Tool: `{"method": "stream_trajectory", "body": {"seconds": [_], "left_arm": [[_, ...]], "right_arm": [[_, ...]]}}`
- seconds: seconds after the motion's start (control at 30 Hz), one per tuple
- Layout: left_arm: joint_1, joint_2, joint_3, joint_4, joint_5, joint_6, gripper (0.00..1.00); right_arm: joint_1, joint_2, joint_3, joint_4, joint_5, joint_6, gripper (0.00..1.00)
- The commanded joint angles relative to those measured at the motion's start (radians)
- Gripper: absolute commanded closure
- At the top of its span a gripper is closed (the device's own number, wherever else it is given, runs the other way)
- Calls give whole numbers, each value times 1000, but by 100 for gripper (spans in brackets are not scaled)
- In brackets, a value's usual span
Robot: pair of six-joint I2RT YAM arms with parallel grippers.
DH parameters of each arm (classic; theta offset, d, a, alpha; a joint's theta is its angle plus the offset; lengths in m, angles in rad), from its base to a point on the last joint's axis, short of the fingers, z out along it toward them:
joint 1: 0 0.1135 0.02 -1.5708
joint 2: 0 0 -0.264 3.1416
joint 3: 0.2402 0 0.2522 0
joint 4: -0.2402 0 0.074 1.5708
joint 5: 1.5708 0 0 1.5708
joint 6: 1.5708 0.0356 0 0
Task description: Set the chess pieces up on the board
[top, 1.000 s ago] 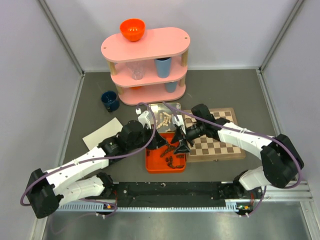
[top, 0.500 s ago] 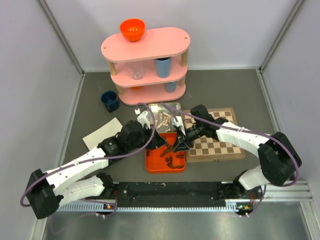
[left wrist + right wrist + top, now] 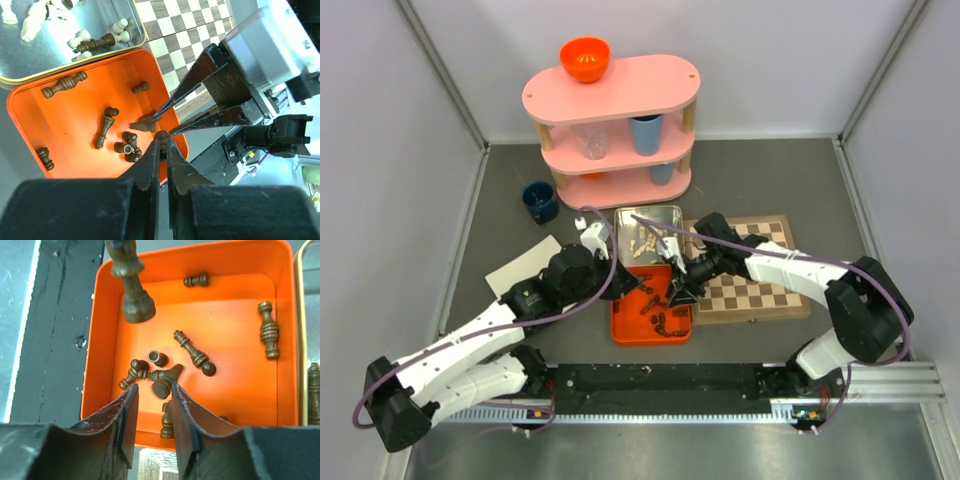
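Observation:
Several dark brown chess pieces (image 3: 190, 349) lie loose in the orange tray (image 3: 625, 330). Pale chess pieces (image 3: 30, 25) lie in the silver tin (image 3: 665, 215). The checkered board (image 3: 760, 290) lies right of the tray, and no piece on it shows. My left gripper (image 3: 162, 142) hangs over the tray, shut on a dark piece (image 3: 127, 285). My right gripper (image 3: 153, 386) hovers low over the tray's right side. Its jaws stand apart and clamp nothing. A blurred dark piece (image 3: 162, 382) sits at their tips, against the right finger.
A pink three-tier shelf (image 3: 610, 100) at the back carries an orange bowl (image 3: 585, 58) and a blue cup (image 3: 645, 132). A dark blue cup (image 3: 539, 200) and a white sheet (image 3: 525, 265) lie to the left. The black base rail runs along the near edge.
My right gripper has shifted down over the tray and its jaws have narrowed. My left arm has drawn back to the left, still holding its dark piece.

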Motion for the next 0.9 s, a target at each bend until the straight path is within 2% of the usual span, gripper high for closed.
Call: {"method": "stream_trajectory", "body": {"seconds": [0.0,0.23,0.3,0.37,0.43,0.53,0.73,0.8,0.87], "left_arm": [[4,-34,-4,-30,-25,40,100],[4,-37,-18,-27,26,54,100],[5,-24,-17,-9,58,63,100],[4,9,-15,10,107,54,100],[2,50,-1,23,148,43,100],[1,123,37,26,191,23,100],[-56,280,132,53,176,17,100],[-70,321,170,53,167,18,100],[-74,374,198,53,162,18,100]], "right_arm": [[37,27,53,-30,60,-50,65],[47,28,92,-76,87,-42,53],[44,1,131,-112,99,-48,45],[24,-16,171,-221,105,-96,39],[-4,-45,221,-310,114,-134,38],[-112,-117,222,-329,116,-134,37],[-485,-257,207,-305,-7,-46,37],[-571,-283,187,-268,-41,-19,37],[-596,-317,170,-243,-61,13,37]]}}
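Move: The loose dark chess piece is just coming out of the right fingertips, about 2 cm to their left and 2 below; from the left hand it is about 8 cm right, 2 back and 11 below. From the right hand, the chess board's middle lies about 18 cm right and 9 ahead, the jumbled dark pieces some 4 cm back and 3 left, both about 8 lower. From the left hand, the board's middle is roughly 26 cm right, 8 ahead, 17 below. The loose dark piece drops clear into the orange tray as the right fingers go on opening wide; that hand dips a couple of centimetres, then swings up, right and forward over the chess board, some 20 cm in all, turning clockwise about 30 degrees. The left hand keeps its own dark piece pinched and, after a small drift back, moves about 5 cm right and 4 down over the tray, tipping down slightly. ##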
